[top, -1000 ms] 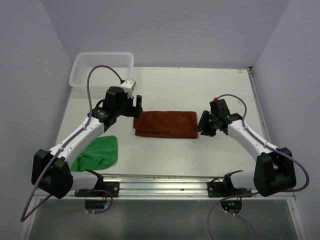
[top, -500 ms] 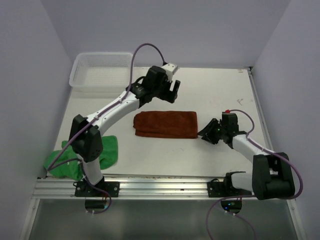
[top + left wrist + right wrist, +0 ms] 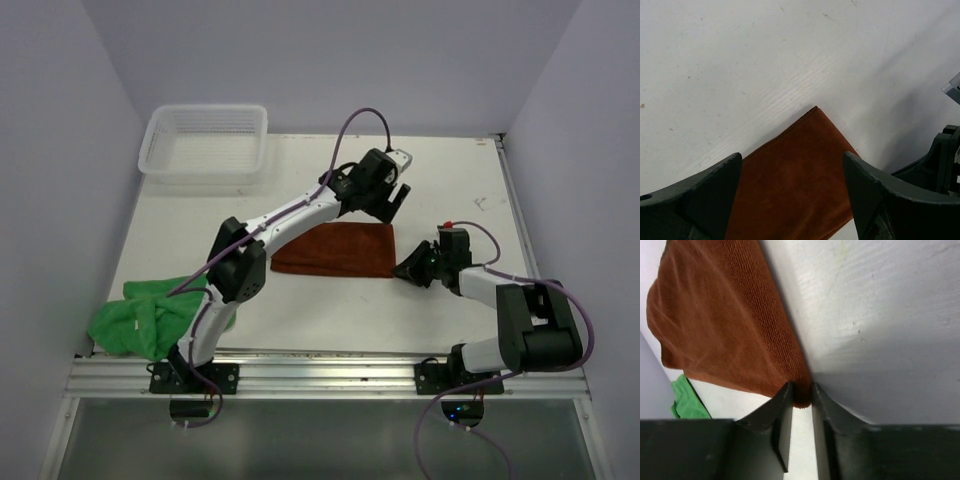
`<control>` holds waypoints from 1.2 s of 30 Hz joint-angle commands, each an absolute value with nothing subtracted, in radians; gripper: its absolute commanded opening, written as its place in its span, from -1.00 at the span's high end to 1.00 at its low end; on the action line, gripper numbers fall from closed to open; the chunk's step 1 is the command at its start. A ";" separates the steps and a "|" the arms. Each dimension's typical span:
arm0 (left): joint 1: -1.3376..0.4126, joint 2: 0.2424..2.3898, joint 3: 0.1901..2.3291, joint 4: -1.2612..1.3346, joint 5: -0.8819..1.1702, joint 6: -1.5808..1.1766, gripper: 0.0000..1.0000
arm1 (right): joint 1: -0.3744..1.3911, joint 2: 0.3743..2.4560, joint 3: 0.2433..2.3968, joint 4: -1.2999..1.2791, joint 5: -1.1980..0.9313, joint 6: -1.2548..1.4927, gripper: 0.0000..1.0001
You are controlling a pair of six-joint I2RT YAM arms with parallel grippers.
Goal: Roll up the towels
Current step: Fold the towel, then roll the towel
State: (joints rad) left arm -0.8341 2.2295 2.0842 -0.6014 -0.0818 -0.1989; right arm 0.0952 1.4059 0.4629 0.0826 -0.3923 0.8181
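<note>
The rust-brown towel (image 3: pixel 335 250) lies folded flat in the middle of the table. My left gripper (image 3: pixel 393 203) hangs open just above its far right corner; in the left wrist view the towel (image 3: pixel 790 200) shows between the wide-spread fingers (image 3: pixel 715 190), untouched. My right gripper (image 3: pixel 404 269) sits low at the near right corner. In the right wrist view its fingertips (image 3: pixel 786 390) pinch the towel's corner (image 3: pixel 803 396), while the rest of the cloth (image 3: pixel 720 325) stays flat. The green towel (image 3: pixel 145 315) lies bunched at the near left, beside the left arm's base.
A white mesh basket (image 3: pixel 205 140) stands at the far left corner. The left arm stretches diagonally over the brown towel's left half. A metal rail (image 3: pixel 320 365) runs along the near edge. Walls close in both sides.
The left arm swung from the towel's left end to its far right corner. The green towel stayed where it was. The right gripper dropped to the near right corner and closed on it.
</note>
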 commanded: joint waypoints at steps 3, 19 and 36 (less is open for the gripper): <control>-0.857 2.310 2.218 -0.647 -0.083 -0.225 -0.70 | 0.092 1.414 0.425 0.120 -0.400 0.779 0.76; -0.903 2.494 2.287 -0.591 -0.044 -0.426 -0.50 | 0.091 1.410 0.394 0.107 -0.399 0.716 1.00; -0.902 2.569 2.298 -0.572 -0.133 -0.500 -0.21 | 0.091 1.434 0.383 0.121 -0.411 0.707 1.00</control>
State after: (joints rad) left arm -0.9009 2.5366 2.2635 -0.5949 -0.1085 -0.4797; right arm 0.0914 1.4075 0.4107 0.1585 -0.4351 0.7429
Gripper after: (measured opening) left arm 0.610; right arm 0.028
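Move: The rolled-out brown towel's far right corner lies about 2 cm ahead of the left hand, 6 cm to its right and 13 cm below. The towel's middle is some 4 cm back and 8 cm to the left of the left hand. The near right corner, some 11 cm back and 6 cm to the right of the left hand, sits at the right fingertips, 1 cm below; from there the far corner is about 13 cm ahead, 1 cm left. The towel's near right corner is pinched as the right fingers close fully on it, the right hand otherwise staying almost in place. Towards the far right corner the left hand sinks some 10 cm, also going about 5 cm right, its fingers tipping some 10 degrees steeper and partly closing, yet still well apart around the corner; whether they touch it can't be seen. ##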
